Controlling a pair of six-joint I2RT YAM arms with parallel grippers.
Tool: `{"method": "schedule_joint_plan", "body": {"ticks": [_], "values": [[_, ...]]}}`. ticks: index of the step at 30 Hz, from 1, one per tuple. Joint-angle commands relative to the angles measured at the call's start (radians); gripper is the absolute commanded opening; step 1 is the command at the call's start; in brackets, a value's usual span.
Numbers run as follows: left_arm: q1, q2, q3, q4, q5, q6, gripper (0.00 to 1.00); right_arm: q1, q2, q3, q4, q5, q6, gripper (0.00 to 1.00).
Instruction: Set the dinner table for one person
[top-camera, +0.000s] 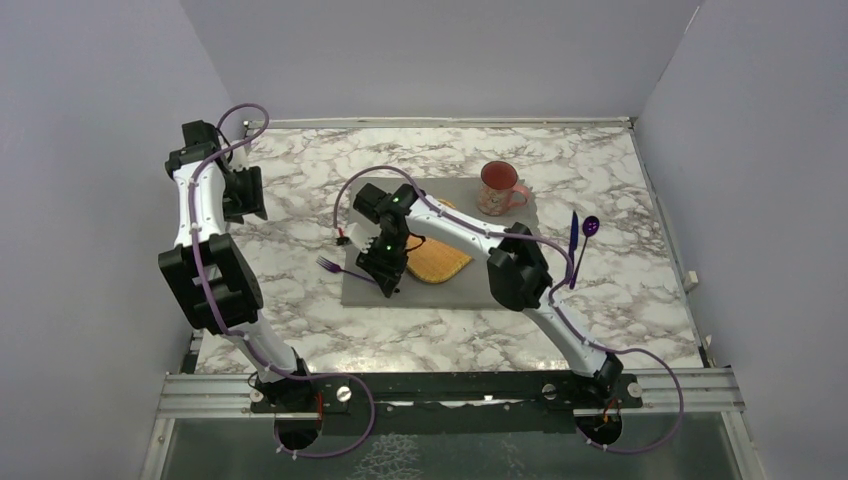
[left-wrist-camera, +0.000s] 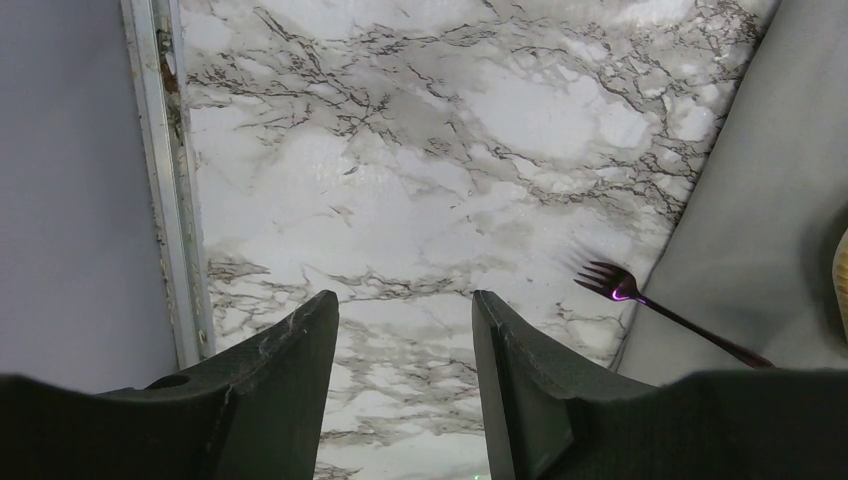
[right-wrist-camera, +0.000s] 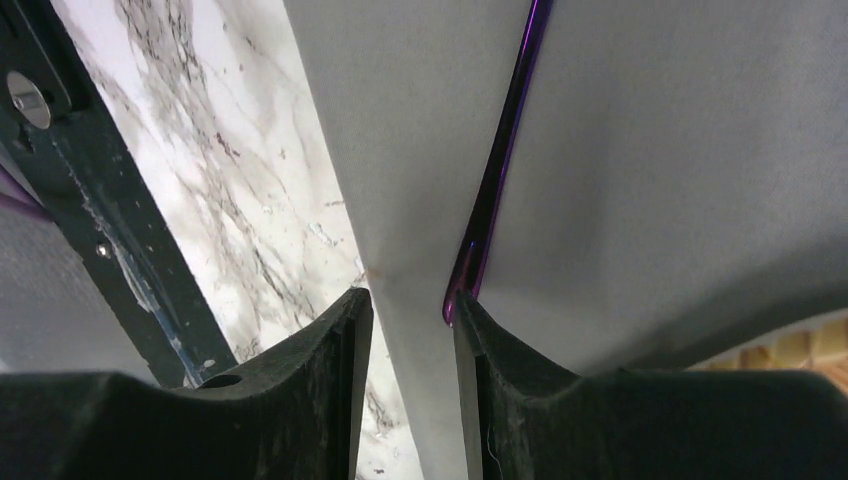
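The marble dinner table (top-camera: 300, 170) carries a grey placemat (top-camera: 450, 295). A purple fork (top-camera: 335, 266) lies across the placemat's left edge, tines out on the marble. My right gripper (top-camera: 388, 280) hangs low over the fork's handle end. In the right wrist view its jaws (right-wrist-camera: 410, 298) stand open, and the handle (right-wrist-camera: 500, 170) ends against the tip of the right finger (right-wrist-camera: 470, 330) with placemat showing in the gap. My left gripper (top-camera: 248, 200) is raised at the far left, open (left-wrist-camera: 405, 297) over bare marble, with the fork (left-wrist-camera: 640, 300) off to its right.
A yellow plate lies on the placemat, partly under the right arm. A pink mug (top-camera: 497, 188) stands at the placemat's far right corner. A purple knife (top-camera: 573, 245) and spoon (top-camera: 590, 226) lie on the marble to the right. Walls enclose three sides.
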Motion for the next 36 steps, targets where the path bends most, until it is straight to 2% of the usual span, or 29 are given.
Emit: {"method": "schedule_joint_plan", "body": {"ticks": [1,10,24,29,34,36], "values": [[0.019,-0.022,0.023,-0.002,0.035,-0.003,0.54,0.014,0.052,0.068,0.037,-0.036,0.014,0.4],[0.035,-0.033,0.021,-0.002,0.057,0.008,0.54,0.024,0.089,0.091,0.144,-0.006,0.038,0.4],[0.042,-0.052,-0.005,-0.006,0.06,0.012,0.54,0.04,0.142,0.091,0.162,0.007,0.038,0.38],[0.044,-0.052,0.0,-0.005,0.067,0.011,0.54,0.042,0.121,0.063,0.176,0.031,0.044,0.25],[0.045,-0.049,0.003,-0.005,0.071,0.014,0.54,0.042,0.074,0.014,0.188,0.031,0.078,0.02],[0.045,-0.047,0.003,-0.006,0.074,0.014,0.54,0.042,0.05,-0.011,0.191,0.026,0.089,0.01]]}}
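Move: The fork lies just beyond the right fingers, its middle some 8 cm to their left, 4 cm ahead and 3 cm below; the near end of its handle is almost under them. The wicker plate sits about 12 cm ahead and 8 cm to the right, on the grey placemat, whose middle is roughly 11 cm ahead and 9 cm to the right. From the left hand, the fork is about 21 cm to the right, 10 cm back and 13 cm below. The right hand slides about 5 cm left and slightly forward along the fork's handle, from over its end towards the tines, sinking some 2 cm as it goes while the wrist tilts a little, with the fingers staying part open. It then all but halts there, still easing down slightly, and the fingers shut fully, pinching the handle between their tips a few centimetres in from its end. ##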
